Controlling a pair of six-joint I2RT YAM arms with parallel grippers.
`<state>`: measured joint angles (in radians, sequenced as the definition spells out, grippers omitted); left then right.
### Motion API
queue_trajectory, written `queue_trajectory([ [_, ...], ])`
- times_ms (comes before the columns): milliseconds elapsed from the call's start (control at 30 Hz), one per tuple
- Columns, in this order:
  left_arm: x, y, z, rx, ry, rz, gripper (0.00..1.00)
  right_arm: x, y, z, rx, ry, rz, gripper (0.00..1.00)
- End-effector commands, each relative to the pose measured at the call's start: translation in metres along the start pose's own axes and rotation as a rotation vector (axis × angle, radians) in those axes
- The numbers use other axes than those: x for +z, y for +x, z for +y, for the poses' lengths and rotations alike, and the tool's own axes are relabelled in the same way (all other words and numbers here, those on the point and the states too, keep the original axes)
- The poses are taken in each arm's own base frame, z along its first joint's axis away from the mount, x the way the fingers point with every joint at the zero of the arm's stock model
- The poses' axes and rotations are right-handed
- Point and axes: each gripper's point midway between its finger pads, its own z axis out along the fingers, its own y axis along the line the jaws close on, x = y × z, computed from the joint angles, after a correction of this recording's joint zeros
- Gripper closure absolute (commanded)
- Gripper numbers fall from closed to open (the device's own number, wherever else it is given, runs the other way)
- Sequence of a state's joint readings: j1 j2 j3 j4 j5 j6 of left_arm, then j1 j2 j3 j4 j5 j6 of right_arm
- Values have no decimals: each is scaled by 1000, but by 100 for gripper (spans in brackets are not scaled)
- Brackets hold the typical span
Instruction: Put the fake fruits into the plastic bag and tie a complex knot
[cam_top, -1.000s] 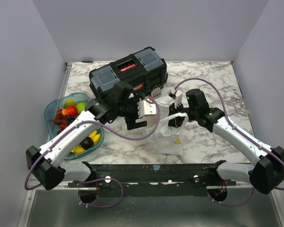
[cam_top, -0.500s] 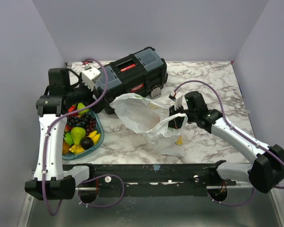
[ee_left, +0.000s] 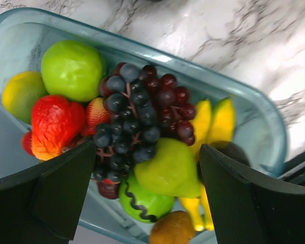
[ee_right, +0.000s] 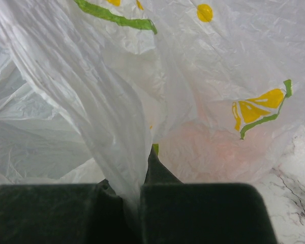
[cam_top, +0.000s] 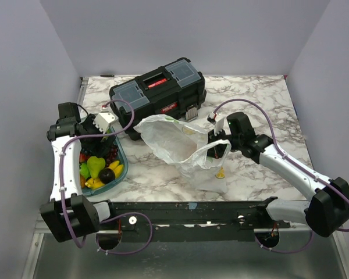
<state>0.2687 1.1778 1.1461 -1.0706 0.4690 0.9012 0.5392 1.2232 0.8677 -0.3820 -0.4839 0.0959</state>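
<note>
The fake fruits lie heaped in a teal tray at the left. Up close I make out a green apple, dark grapes, a red strawberry, yellow bananas and a green pear. My left gripper hangs open over them, its fingers either side of the pear, touching nothing. The plastic bag lies crumpled mid-table. My right gripper is shut on its edge, the film pinched between the jaws. A pale orange shape shows through the film.
A black toolbox with grey-blue lids stands behind the bag, close to the tray's far end. The left arm's purple cable loops toward the toolbox. Marble tabletop lies bare at the back right. Walls close in on both sides.
The left arm has swung from the bag in the middle back to the tray and dropped lower over the fruits. The bag now lies spread out. The right gripper has not moved.
</note>
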Motion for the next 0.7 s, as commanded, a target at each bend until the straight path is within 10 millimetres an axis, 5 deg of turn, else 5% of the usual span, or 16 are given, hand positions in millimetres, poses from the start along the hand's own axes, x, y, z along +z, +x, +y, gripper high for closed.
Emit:
queue_trajectory([
  [0, 17, 21, 39, 167, -80, 110, 15, 3, 4, -5, -13, 6, 3, 99],
  [267, 50, 57, 53, 142, -41, 251, 16, 4, 7, -5, -8, 1, 14, 99],
  [400, 64, 63, 69, 102, -78, 280, 25, 6, 8, -6, -13, 1, 20, 99],
  [533, 66, 59, 66, 60, -48, 265, 46, 7, 8, -7, -16, -2, 25, 99],
  [667, 53, 46, 59, 39, -27, 229, 79, 7, 9, -8, -18, 4, 25, 99],
])
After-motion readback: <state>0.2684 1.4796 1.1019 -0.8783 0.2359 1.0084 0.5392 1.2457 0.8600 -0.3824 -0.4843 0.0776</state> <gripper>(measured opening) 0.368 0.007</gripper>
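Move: Down and to the left of the open, empty left hand are the black grapes, some 4 cm ahead, 4 cm left and 9 cm below. From that hand, the green apple lies about 9 cm ahead and 1 cm right, the red pepper 8 cm ahead and 6 cm left, the red grapes level and 1 cm right, and the green pear 3 cm back and 3 cm left, all 9 to 11 cm lower. From the right hand, the black grapes are roughly 44 cm left, 2 cm back and 6 cm below. Sinking about 8 cm into the basket while drifting left and somewhat forward, the left hand tips some 15 degrees steeper so its fingers point more nearly straight down over the black grapes. The open fingers come down around the bunch and, as the descent ends, close to under half open, pinching the black grapes near their left end. The right hand keeps its grip on the bag. ##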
